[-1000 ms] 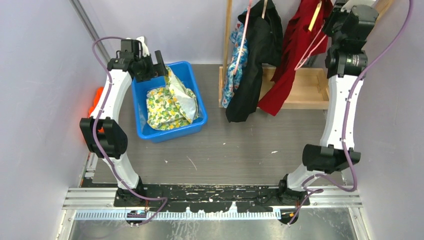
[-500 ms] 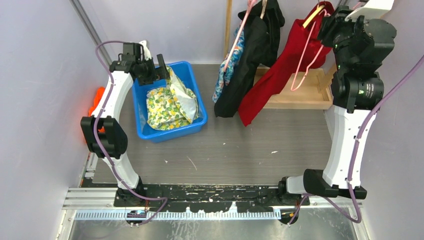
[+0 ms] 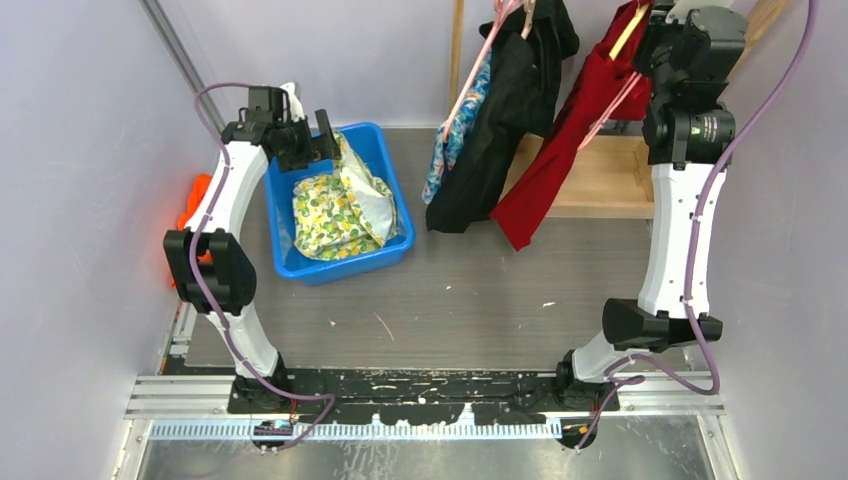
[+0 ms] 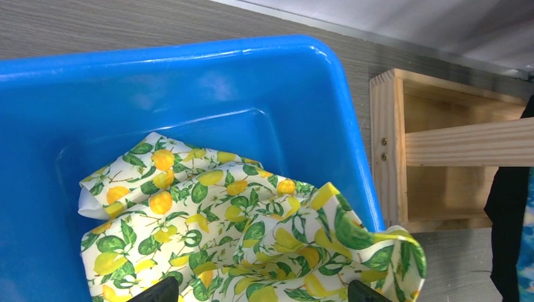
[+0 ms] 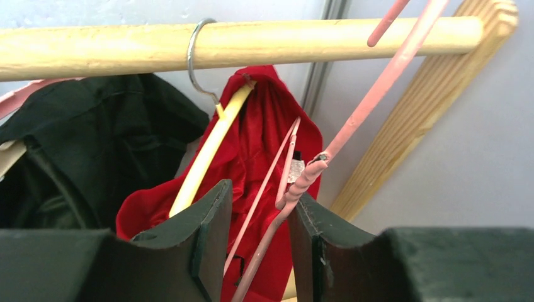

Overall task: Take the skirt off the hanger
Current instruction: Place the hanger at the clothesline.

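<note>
The lemon-print skirt (image 3: 340,215) lies crumpled in the blue bin (image 3: 385,150), one fold standing up inside it. My left gripper (image 3: 325,135) hangs open just above it, with only its two fingertips showing at the bottom of the left wrist view (image 4: 261,296) and skirt cloth (image 4: 239,233) below them. My right gripper (image 3: 650,30) is up at the wooden rail (image 5: 252,44), shut on a bare pink hanger (image 5: 327,154). The hanger's twisted neck presses against the right finger (image 5: 308,245), and its hook rises past the rail.
A red garment (image 3: 560,150) on a yellow hanger (image 5: 208,151) and a black garment (image 3: 500,130) hang from the rail beside the pink hanger. The wooden rack base (image 3: 600,180) stands at the back right. An orange thing (image 3: 190,205) lies behind the left arm.
The right arm swung out toward the camera and back to the rail with the pink hanger. The hanging garments swayed left. The left arm stayed still.
</note>
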Robot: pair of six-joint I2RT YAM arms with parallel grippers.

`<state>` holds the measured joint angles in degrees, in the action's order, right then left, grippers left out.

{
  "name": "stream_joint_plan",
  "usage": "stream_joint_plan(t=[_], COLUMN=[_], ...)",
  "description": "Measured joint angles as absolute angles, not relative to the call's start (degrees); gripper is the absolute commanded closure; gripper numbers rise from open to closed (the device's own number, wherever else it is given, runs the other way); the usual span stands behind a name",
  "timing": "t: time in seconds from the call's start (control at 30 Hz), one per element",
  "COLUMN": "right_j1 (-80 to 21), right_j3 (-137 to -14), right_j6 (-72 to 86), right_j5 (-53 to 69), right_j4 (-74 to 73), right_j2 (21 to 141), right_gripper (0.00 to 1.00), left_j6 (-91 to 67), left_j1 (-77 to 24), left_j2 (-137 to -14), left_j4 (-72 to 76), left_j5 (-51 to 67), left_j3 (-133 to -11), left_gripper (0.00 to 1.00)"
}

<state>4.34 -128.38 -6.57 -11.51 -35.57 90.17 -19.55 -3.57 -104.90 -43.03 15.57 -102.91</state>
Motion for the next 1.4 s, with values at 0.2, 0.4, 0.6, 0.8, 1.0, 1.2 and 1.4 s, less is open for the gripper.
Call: stream_joint_plan(t=[0.2,0.4,0.6,0.8,1.0,1.2,1.4], right_j1=[4.3,4.3,4.3,4.8,6.7,10.6,14.3], right_j3=[-126.1,-123.1,-122.8,-128.1,-130.8,-135.8,-141.3], right_j6=[-7.9,-7.4,-9.3,-10.8,-10.7,-9.3,-7.1], right_j5=[-15.0,-16.9,-19.1,-19.3,-16.9,-13.8,-11.2], right_j4=[-33.2,-33.0,-31.7,-30.3,-30.0,-30.3,-29.7], right_j2=[87.9,82.2,78.8,84.8,93.4,100.2,102.8], right_gripper=[0.99,0.99,0.99,0.99,0.99,0.99,0.99], left_j6=[-19.6,-20.5,-20.7,-20.6,-20.3,-19.4,-19.0], left_j1=[-3.6,-3.6,-3.6,-3.6,-3.6,-3.6,-3.6], left_j2=[-108.0,-109.6,-109.6,-109.6,-109.3,-109.3,-109.3], left_j4=[-42.9,-42.9,-41.8,-41.8,-41.9,-42.1,-42.3], left_j5=[15.9,17.0,17.9,17.8,17.5,16.5,15.9], left_j3=[-102.9,-102.9,-102.5,-102.1,-102.1,-102.2,-104.1], left_gripper=[0.01,0.01,0.01,0.01,0.01,0.01,0.01])
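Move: From the right gripper, which holds the pink hanger by its twisted neck, the free right-hand stretch of the clothesline rod is about 8 cm ahead, 6 right and 8 above; the yellow hanger is 8 ahead, 3 left and 2 above, the black coat some 6 ahead, 16 left and 15 lower. From the open left gripper the skirt is about 3 cm right and 13 below, neither ahead nor back; the blue bin's middle is 1 right and 14 below. Keep the pink hanger pinched and draw the right gripper back about 8 cm, rising 5, then drive it forward some 12 cm while sinking to its first height. Carry it right towards the rod's free end, ending slightly higher, turned about 10 degrees clockwise. Meanwhile lower the open left gripper 3.5 cm towards the skirt, easing up a little last. ##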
